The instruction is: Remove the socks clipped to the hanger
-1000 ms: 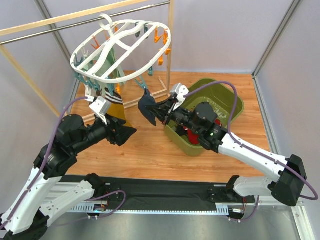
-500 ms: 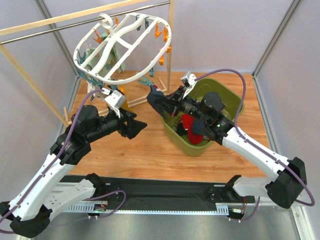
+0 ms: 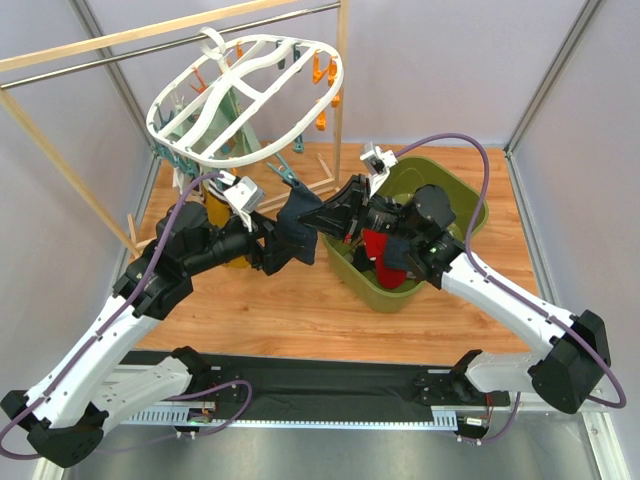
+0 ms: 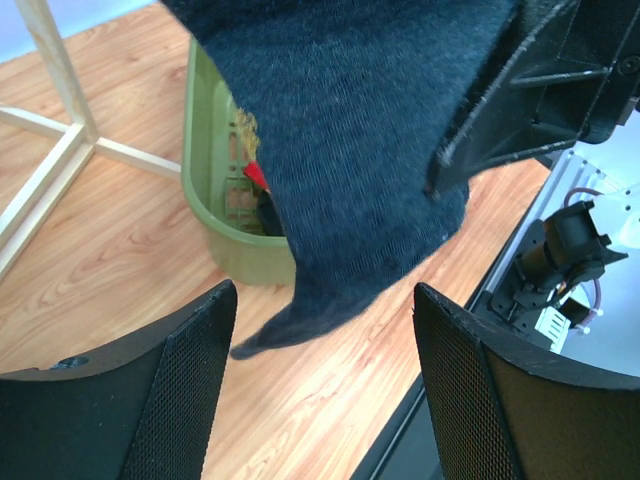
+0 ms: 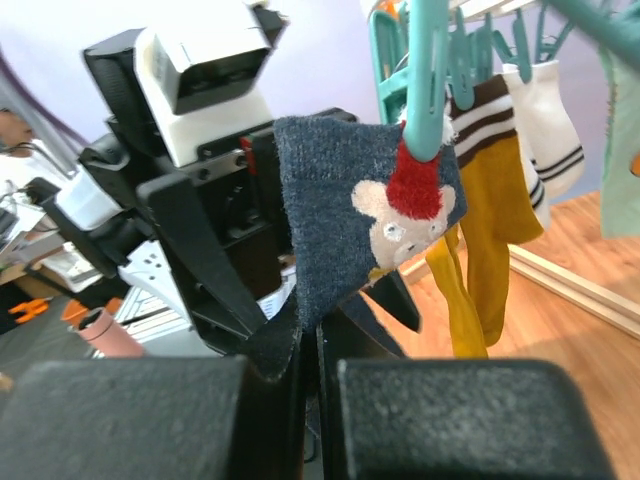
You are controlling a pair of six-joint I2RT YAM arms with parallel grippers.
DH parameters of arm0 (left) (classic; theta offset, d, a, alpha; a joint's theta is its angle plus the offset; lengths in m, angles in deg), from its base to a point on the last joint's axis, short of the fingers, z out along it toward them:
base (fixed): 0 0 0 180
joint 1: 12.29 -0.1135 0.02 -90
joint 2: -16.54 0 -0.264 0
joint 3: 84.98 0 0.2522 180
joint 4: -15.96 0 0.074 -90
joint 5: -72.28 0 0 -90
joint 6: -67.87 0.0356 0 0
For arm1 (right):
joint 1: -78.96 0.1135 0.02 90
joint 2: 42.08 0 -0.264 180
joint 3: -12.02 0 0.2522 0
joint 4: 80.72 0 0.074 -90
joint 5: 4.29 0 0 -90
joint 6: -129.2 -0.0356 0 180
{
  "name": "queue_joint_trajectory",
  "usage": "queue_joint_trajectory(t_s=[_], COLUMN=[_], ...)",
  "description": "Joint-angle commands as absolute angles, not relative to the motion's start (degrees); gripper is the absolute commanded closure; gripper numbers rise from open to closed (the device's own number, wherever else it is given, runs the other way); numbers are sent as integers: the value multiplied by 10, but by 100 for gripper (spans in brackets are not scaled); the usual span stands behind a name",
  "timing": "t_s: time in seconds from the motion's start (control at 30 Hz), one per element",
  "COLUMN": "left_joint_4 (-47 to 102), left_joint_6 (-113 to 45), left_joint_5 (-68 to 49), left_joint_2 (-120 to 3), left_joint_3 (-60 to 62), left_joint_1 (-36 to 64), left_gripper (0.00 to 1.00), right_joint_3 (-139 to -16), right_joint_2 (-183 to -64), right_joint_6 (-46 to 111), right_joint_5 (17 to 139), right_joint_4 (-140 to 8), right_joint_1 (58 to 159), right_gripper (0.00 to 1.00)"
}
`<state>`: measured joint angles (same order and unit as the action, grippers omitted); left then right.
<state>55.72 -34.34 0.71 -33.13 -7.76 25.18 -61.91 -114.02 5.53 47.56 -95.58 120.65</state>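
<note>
The white oval hanger point(image 3: 245, 95) hangs from the rail at the back left. A navy sock point(image 3: 297, 222) with a bear print point(image 5: 400, 215) dangles from one of the hanger's teal clips point(image 5: 428, 80). My right gripper point(image 5: 318, 350) is shut on the sock's side. My left gripper point(image 4: 325, 330) is open, its fingers point(image 4: 150, 400) either side of the sock's hanging toe without touching it. A mustard sock point(image 5: 480, 230) and a white striped sock point(image 5: 545, 120) stay clipped behind.
A green basket point(image 3: 470, 205) stands right of centre with a red sock point(image 3: 375, 245) inside; its corner point(image 4: 215, 200) shows behind the navy sock. The wooden and metal rail frame point(image 3: 340, 90) rises at the back. A black mat point(image 3: 330, 385) lies along the near edge.
My left arm has swung right and forward, bringing its opening gripper around the navy sock. The right gripper has kept hold of that sock, shifting it slightly. The hanger has rocked.
</note>
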Motion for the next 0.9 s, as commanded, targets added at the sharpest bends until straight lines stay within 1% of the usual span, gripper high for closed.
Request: queue_joint_trajectory(t_s=[0.0,0.17,0.23,0.27,0.3,0.37,0.4,0.43,0.47,0.5,0.57,0.6,0.63,0.67,0.7,0.8,0.87], left_joint_4=[523,500,498,496,494,490,489,487,487,487,487,487,487,487,486,483,478], left_joint_6=[-334,-344,-344,-344,-345,-348,-349,-351,-352,-354,-357,-358,-358,-358,-358,-358,-362], left_joint_5=[30,44,48,49,49,47,47,47,47,47,49,48,49,50,50,49,50], left_joint_2=[-343,-349,-351,-351,-351,-349,-348,-347,-346,-344,-342,-338,-337,-336,-334,-329,-328], left_joint_3=[-71,-80,-81,-82,-83,-84,-84,-84,-84,-85,-87,-88,-92,-93,-94,-102,-105], left_joint_1=[251,251,250,251,251,250,251,250,250,250,250,250,251,251,251,250,250], left_gripper=[22,24,34,41,59,76,89,95,100,100,100,100,100,100,100,100,100], right_joint_3=[-618,-610,-607,-606,-605,-605,-605,-607,-608,-611,-627,-637,-646,-674,-688,-750,-798], right_joint_2=[-1156,-1164,-1165,-1164,-1162,-1161,-1159,-1157,-1155,-1148,-1135,-1131,-1121,-1118,-1116,-1115,-1125], right_joint_6=[-8,-30,-32,-32,-31,-26,-22,-12,-1,12,61,76,92,118,132,173,200], right_joint_5=[435,431,430,432,433,435,435,441,448,457,498,515,547,563,577,621,636], right_joint_4=[-1036,-1063,-1065,-1065,-1063,-1055,-1047,-1038,-1027,-993,-941,-880,-852,-793,-764,-679,-638], right_joint_1=[1209,1213,1212,1212,1212,1213,1212,1213,1213,1212,1213,1213,1212,1213,1213,1212,1213], right_gripper=[100,100,100,100,100,96,94,86,82,73,64,57,53,50,45,37,36])
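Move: The navy sock hangs from its teal peg and is stretched to the right gripper, which already pinches it. The sock's middle lies about 3 cm ahead of the open left gripper, 3 cm to its right and 3 cm above, and roughly 2 cm back and 2 cm left of the right gripper. From the left gripper, the teal peg is about 9 cm ahead, in line sideways and 9 cm up; the mustard sock is some 13 cm left and 7 cm ahead. Ease the left gripper about 1.5 cm to the right onto the lower part of the navy sock and shut its fingers fully there, pinching the cloth. Meanwhile let the closed right gripper drift slightly back, then open it to let go and swing it about 3.5 cm forward, dipping and rising again, turning some 15 degrees clockwise. ##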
